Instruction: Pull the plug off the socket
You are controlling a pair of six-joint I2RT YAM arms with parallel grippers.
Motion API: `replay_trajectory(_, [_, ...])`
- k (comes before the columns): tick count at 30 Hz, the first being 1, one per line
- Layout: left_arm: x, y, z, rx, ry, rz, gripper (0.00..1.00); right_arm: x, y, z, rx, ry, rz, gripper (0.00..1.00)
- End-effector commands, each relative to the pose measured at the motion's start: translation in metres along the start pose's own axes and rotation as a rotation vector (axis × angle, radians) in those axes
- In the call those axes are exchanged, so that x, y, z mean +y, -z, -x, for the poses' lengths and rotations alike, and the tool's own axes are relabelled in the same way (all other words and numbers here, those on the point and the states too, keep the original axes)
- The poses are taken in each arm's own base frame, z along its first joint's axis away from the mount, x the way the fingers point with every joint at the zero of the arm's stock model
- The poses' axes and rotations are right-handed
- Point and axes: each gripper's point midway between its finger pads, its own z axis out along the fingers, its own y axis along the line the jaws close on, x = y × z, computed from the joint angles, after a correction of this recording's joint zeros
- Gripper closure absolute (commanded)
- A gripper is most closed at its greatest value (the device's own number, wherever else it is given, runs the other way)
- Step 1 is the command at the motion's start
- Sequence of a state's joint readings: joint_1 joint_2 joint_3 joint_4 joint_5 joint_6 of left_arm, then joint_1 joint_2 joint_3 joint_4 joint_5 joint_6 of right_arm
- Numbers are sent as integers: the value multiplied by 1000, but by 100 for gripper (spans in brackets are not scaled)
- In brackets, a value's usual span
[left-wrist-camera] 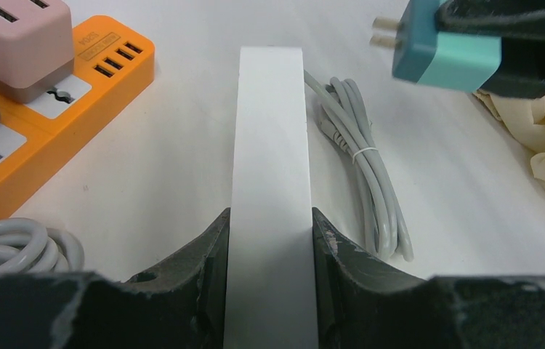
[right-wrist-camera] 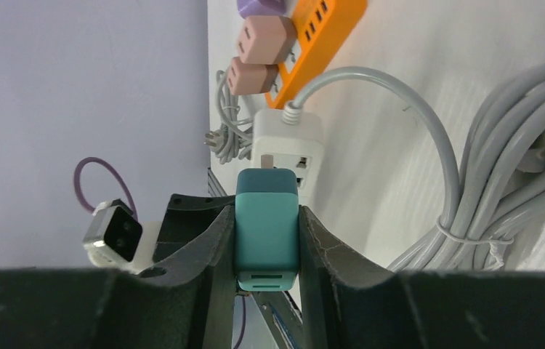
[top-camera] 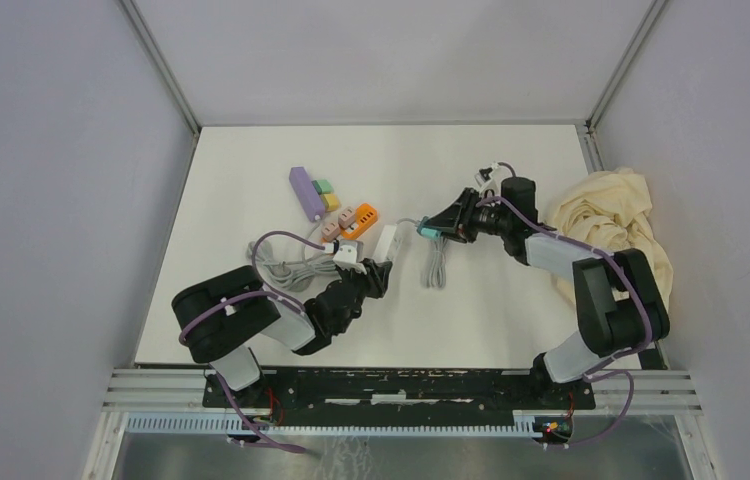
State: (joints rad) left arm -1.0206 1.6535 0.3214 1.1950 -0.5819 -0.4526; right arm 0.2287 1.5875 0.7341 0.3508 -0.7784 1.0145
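Note:
The white socket strip (top-camera: 387,240) is held above the table, and my left gripper (top-camera: 376,268) is shut on its near end. In the left wrist view the strip (left-wrist-camera: 270,131) runs away between the two dark fingers (left-wrist-camera: 204,247). The teal plug (top-camera: 431,233) hangs just right of the strip's far end with my right gripper (top-camera: 441,229) shut on it. The plug (left-wrist-camera: 444,54) is clear of the strip and its two bare prongs (left-wrist-camera: 384,33) show. In the right wrist view the plug (right-wrist-camera: 267,233) points at the socket's face (right-wrist-camera: 288,142), with a small gap between them.
An orange power strip (top-camera: 359,218) with pink adapters (top-camera: 336,225) lies left of the socket, and a purple block (top-camera: 305,192) lies behind it. A tied grey cable bundle (top-camera: 435,265) lies right of the socket. A coiled cable (top-camera: 286,260) and a cream cloth (top-camera: 611,225) lie at the sides.

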Motion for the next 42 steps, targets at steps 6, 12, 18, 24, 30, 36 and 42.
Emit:
replay_trajectory(6, [-22,0,22,-54,32,-104,97,55,52,52,-96,282,95,100])
replay_trajectory(12, [-24,2,23,-54,32,-124,97,36,77,84,-172,260,50,100])
replay_trajectory(18, [-27,3,22,-50,28,-146,97,-18,98,117,-288,212,-125,100])
replay_trajectory(24, [-30,4,22,-47,27,-167,97,-64,104,136,-354,167,-249,94])
replay_trajectory(30, [-31,7,24,-52,32,-180,97,-102,97,144,-335,180,-326,90])
replay_trajectory(36, [-33,9,24,-51,33,-194,97,-128,99,156,-347,127,-361,86])
replay_trajectory(42, [-35,9,23,-43,33,-204,97,-164,104,183,-387,32,-381,82])
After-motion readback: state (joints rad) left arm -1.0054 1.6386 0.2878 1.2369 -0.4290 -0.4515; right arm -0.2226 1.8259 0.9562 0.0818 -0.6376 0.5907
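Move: Already free in the right fingers, the plug is bound for clear table about 20 cm to that hand's right, 10 cm ahead and 12 cm below. From the same hand the held socket lies some 11 cm left, 3 cm back and 4 cm lower; the cable bundle is 3 cm right, 2 cm back and 11 cm below. The cloth is some 48 cm right, 1 cm ahead, 11 cm below. The clear spot lies 18 cm ahead, 32 cm right and 8 cm below the left hand. Carry the plug away from the socket with the right gripper, about 20 cm right and 10 cm forward towards the clear table: rise some 6 cm at first, then sink about 14. Swing the fingers some 20 degrees clockwise and dip their tips, keeping the grip. With the left gripper keep hold of the socket, easing slightly back and right with a small clockwise turn. ##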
